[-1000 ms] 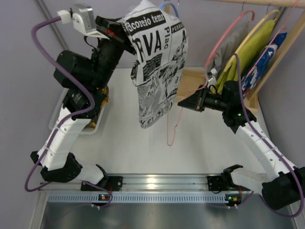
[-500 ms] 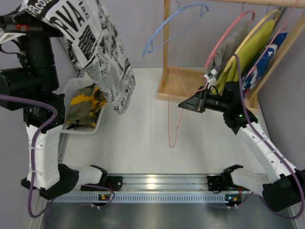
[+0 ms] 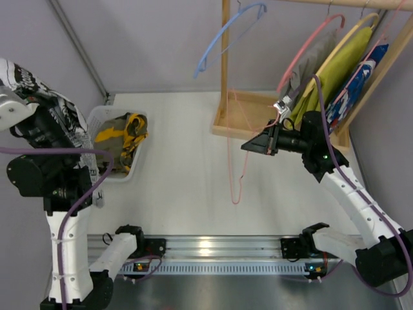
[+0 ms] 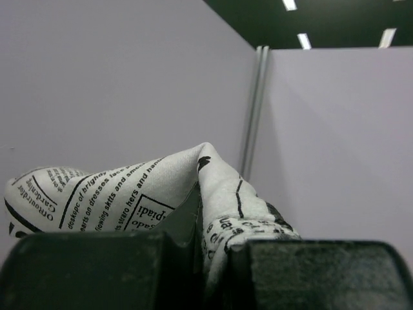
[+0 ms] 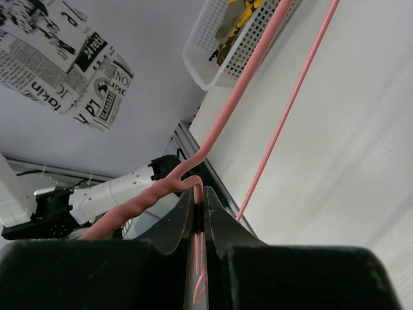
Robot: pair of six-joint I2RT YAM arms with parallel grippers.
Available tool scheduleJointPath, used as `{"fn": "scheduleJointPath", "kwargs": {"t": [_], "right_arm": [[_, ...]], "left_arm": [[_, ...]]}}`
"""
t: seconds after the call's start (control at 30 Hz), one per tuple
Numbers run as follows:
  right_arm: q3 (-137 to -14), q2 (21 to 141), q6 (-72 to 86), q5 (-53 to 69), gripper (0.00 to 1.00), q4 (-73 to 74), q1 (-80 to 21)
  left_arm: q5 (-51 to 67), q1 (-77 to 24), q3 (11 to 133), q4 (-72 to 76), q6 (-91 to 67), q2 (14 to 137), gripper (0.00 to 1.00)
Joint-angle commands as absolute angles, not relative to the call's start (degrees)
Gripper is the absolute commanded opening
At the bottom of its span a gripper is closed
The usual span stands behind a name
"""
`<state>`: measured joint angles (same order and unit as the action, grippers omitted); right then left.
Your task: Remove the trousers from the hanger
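Observation:
The black-and-white printed trousers point(image 3: 61, 113) hang off my left arm at the far left, apart from the hanger. My left gripper point(image 4: 216, 258) is shut on a fold of the trousers point(image 4: 129, 194); in the top view the fabric hides it. The thin pink-red hanger point(image 3: 235, 152) dangles bare over the table's middle. My right gripper point(image 3: 245, 143) is shut on its wire near the twisted neck. In the right wrist view, the gripper point(image 5: 200, 206) pinches the hanger point(image 5: 251, 71), and the trousers point(image 5: 58, 64) show far off.
A white basket point(image 3: 139, 165) with olive-and-yellow clothing stands at the left, next to my left arm. A wooden rack point(image 3: 225, 58) with a tray base stands at the back right, holding a light blue hanger point(image 3: 226, 35), a salmon-pink hanger point(image 3: 310, 45) and yellow-green garments point(image 3: 335, 64).
My left arm has swung far left with the trousers, from beside the hanger to beyond the basket. The hanger stays bare in my right gripper, which has barely moved.

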<state>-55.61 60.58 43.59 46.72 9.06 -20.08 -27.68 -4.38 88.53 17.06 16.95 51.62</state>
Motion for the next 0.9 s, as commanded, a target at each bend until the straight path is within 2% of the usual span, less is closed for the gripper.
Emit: {"fn": "scheduleJointPath", "kwargs": {"t": [0.0, 0.17, 0.37, 0.87], "right_arm": [[-59.1, 60.7, 41.8, 47.9, 0.0, 8.3, -20.8], [-59.6, 61.2, 41.7, 48.3, 0.0, 8.4, -21.1], [-60.6, 62.2, 41.8, 49.3, 0.0, 8.7, -21.3], [-62.7, 63.1, 43.3, 49.4, 0.0, 8.4, -21.6]], "left_arm": [[-29.3, 1.6, 81.1, 27.5, 22.4, 49.1, 0.0], [-30.5, 8.3, 70.8, 31.5, 26.4, 45.0, 0.0], [-32.0, 8.9, 63.3, 37.3, 34.6, 45.6, 0.0], [-29.5, 8.9, 61.0, 48.2, 46.4, 62.0, 0.0]]}}
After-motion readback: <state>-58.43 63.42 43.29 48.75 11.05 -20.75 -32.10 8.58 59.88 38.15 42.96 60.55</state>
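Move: The left hand holds the trousers high up. The white basket they are being taken to sits about 13 cm ahead of this hand, roughly 4 cm to its left and some 60 cm below. The dark-and-yellow clothes already in the basket lie around 14 cm ahead, about level sideways, and 61 cm below. From the right hand, the basket is about 45 cm to the left, 8 cm farther out and 25 cm lower. Down by some 17 cm in all, the left hand carries the pinched trousers towards the basket, swinging left as it sinks and then reaching forward about 11 cm. Its fingers stay shut on the cloth while the wrist tips them over from steeply upward and turns them counter-clockwise, about 30 degrees each. The right hand stays in place, still gripping the empty pink hanger. ##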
